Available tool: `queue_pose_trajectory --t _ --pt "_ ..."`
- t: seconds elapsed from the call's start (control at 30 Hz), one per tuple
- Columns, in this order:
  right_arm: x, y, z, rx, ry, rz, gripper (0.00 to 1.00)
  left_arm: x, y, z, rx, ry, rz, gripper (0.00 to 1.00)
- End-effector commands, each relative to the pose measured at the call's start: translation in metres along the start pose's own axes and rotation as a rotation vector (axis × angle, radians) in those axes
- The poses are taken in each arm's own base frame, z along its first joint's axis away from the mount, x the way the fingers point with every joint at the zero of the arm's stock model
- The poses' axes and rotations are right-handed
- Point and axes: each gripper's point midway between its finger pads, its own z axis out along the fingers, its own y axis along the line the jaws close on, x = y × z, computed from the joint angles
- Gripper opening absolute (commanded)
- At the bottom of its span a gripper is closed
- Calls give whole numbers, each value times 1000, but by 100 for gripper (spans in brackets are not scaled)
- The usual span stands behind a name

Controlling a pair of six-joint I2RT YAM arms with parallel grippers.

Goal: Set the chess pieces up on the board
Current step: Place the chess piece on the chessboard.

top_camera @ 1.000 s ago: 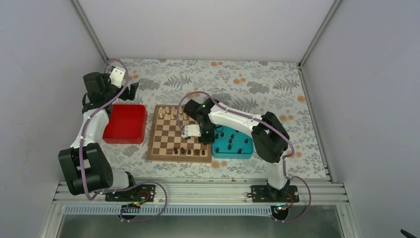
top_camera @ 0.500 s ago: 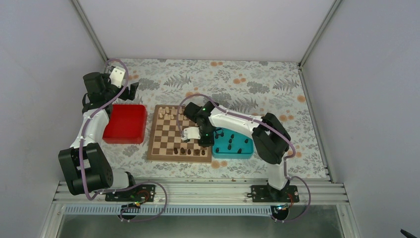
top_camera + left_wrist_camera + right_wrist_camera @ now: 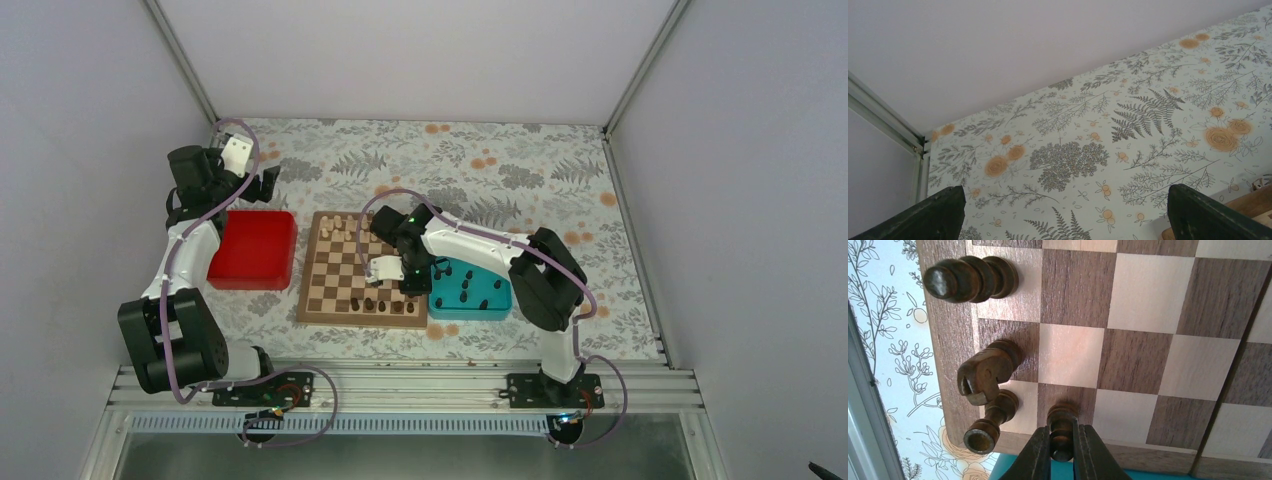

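The wooden chessboard lies mid-table. My right gripper is over its near right corner, shut on a dark pawn whose base rests on a dark square of the board in the second row. Beside it on the edge row stand a dark rook, a knight and another dark piece. More dark pieces lie in the teal tray. My left gripper is open and empty, raised over the back left of the table, its fingers wide apart.
Cream pieces stand along the board's far rows. A red tray sits left of the board. A teal strip of tray shows just beyond the board's edge under my right gripper. Grey walls enclose the floral table.
My right gripper has shifted slightly towards the board's near edge with the pawn in it. The left arm has not moved.
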Motion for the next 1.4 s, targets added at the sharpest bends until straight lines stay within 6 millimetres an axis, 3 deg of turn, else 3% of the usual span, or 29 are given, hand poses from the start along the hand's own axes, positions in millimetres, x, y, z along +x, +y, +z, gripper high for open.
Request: queue_pose_trajectory --t 0.0,0.57,0.73,0.9,1.03,1.17,1.27,1.37 --pt "-11 2 -3 -8 -28 -4 8 -6 1 -2 -2 -28 10 100" --pt "-7 3 6 -18 -4 -3 10 -4 1 -2 0 -24 8 100" --pt "-9 0 0 6 -13 3 26 -3 1 -2 -2 -23 8 100" --pt "-11 -7 -27 46 -56 18 36 -4 1 -1 -3 -25 8 100" --pt "5 -23 -53 115 -70 72 35 -5 1 -2 -3 -27 7 100" --pt "35 -44 -73 167 -94 161 34 -4 1 -2 -5 -25 7 100" --pt "58 -52 -72 171 -99 216 32 -5 2 -2 -5 -29 6 100" --pt "76 -53 -54 148 -82 248 31 -5 2 -1 -2 -29 3 100"
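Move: The right gripper still pinches a dark pawn, base right at its square, the board surface some 3 cm straight below the pads. The dark rook stands about 3 cm back from the hand, level sideways; the dark knight is 3 cm back and 3 cm left. The teal box's middle lies some 14 cm right and 4 cm ahead. From the idle left gripper, the pawn's square is roughly 22 cm back, 33 cm right and 20 cm down. Hold the right gripper almost still over the square in front of the rook, easing the pinched pawn down just a few millimetres, then open the fingers about a quarter of their range to let go of it. Rise clear some 7 cm while swinging forward and right, about 6 cm each way, towards the teal box, turning the wrist a good 10 degrees clockwise. ##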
